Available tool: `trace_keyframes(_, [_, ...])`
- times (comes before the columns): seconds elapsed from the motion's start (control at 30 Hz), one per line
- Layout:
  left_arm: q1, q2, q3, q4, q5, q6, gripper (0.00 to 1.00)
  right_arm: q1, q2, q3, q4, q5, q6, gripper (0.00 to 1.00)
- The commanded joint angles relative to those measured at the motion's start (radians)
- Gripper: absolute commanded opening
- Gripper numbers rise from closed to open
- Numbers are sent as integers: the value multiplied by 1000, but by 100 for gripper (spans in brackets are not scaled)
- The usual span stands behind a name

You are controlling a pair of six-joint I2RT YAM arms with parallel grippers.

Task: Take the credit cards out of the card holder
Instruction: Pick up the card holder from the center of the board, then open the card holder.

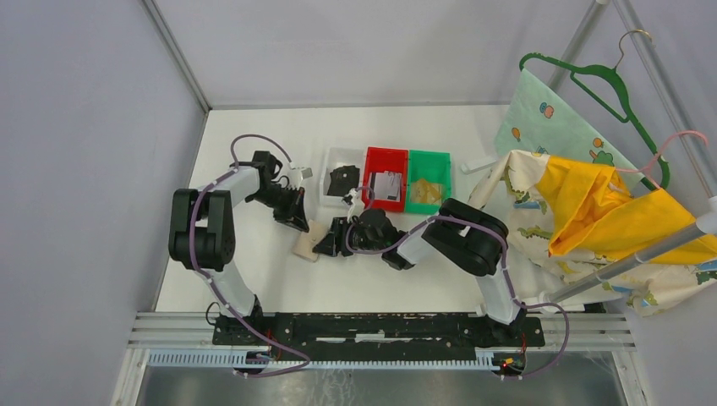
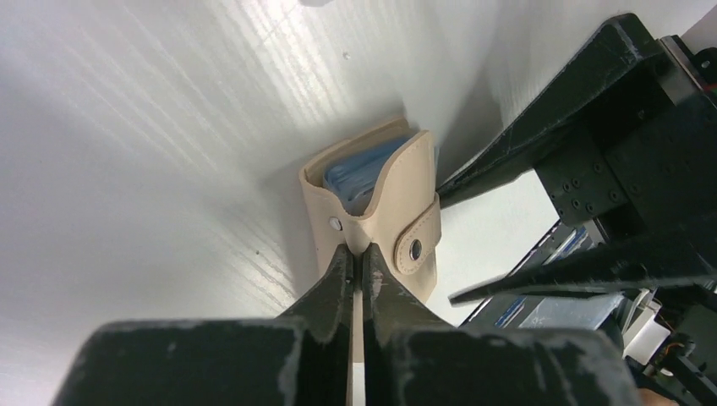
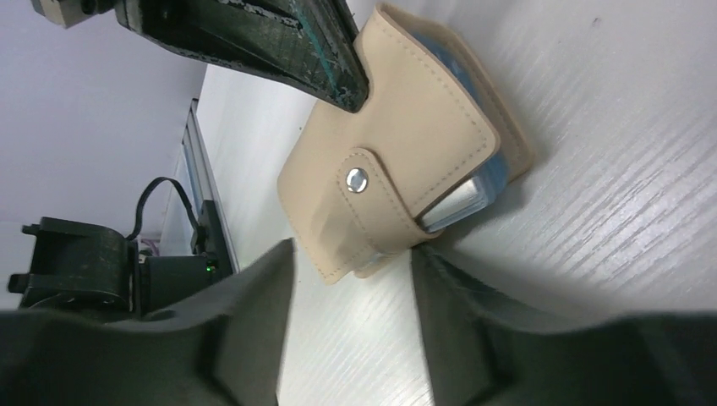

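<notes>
The tan card holder lies on the white table between the two grippers, its snap tab fastened. My left gripper is shut on the holder's near edge, with a thin tan layer pinched between the jaws. Blue-grey credit cards show inside its open end. My right gripper stands open just short of the holder, its jaws on either side of the lower corner without touching. Pale card edges stick out beside the tab. Flat grey-white cards lie in the red bin.
Three bins stand in a row behind the holder: a white bin with a black lump, a red bin, and a green bin with a yellowish lump. Patterned and yellow cloth and hangers fill the right side.
</notes>
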State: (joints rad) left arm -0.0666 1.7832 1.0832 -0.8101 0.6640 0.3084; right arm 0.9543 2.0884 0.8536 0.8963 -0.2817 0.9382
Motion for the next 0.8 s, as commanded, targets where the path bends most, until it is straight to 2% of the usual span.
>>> trace_keyframes(0.0, [-30,-57,54,-121,97,-18,2,-20,-40,-51,-25,76,-30,66])
trace_keyframes(0.1, [-30,-100,134,-206,117,-2,2,-32,-95,-101,28,71,-13,75])
trace_keyframes(0.27, [-29,-174,290,-366,200,32,2,-87,-210,-197,130,15,34,85])
trace_keyframes(0.4, [-38,-216,411,-459,270,23,2,-137,-297,-285,293,-40,117,91])
trace_keyframes(0.63, [-65,-287,486,-451,316,-65,2,-143,-416,-310,604,-100,254,93])
trace_keyframes(0.77, [-74,-310,508,-445,346,-99,2,-143,-443,-276,664,-87,332,94])
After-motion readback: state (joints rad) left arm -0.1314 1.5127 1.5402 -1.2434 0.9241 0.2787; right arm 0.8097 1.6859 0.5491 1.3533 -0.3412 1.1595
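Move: The left fingers are already shut on the card holder's far edge; its middle lies about 3 cm back of the left hand, 1 cm to the right and 1 cm below. From the right hand, the holder lies some 3 cm to the left, about level with it fore and aft. The white bin stands roughly 11 cm ahead and 9 cm to the right of the left hand, with the red bin about 10 cm farther right beside it. The left hand keeps its pinch on the card holder and lifts it a good 20 cm off the table, drifting about 5 cm to the right while its fingers swing some 20 degrees from steeply down towards level. The right hand opens wide and first backs off to the right from the holder's near side by about 7 cm, then shoots up some 18 cm alongside the rising holder, its fingers tilting up about 30 degrees until they point roughly level to the left. ##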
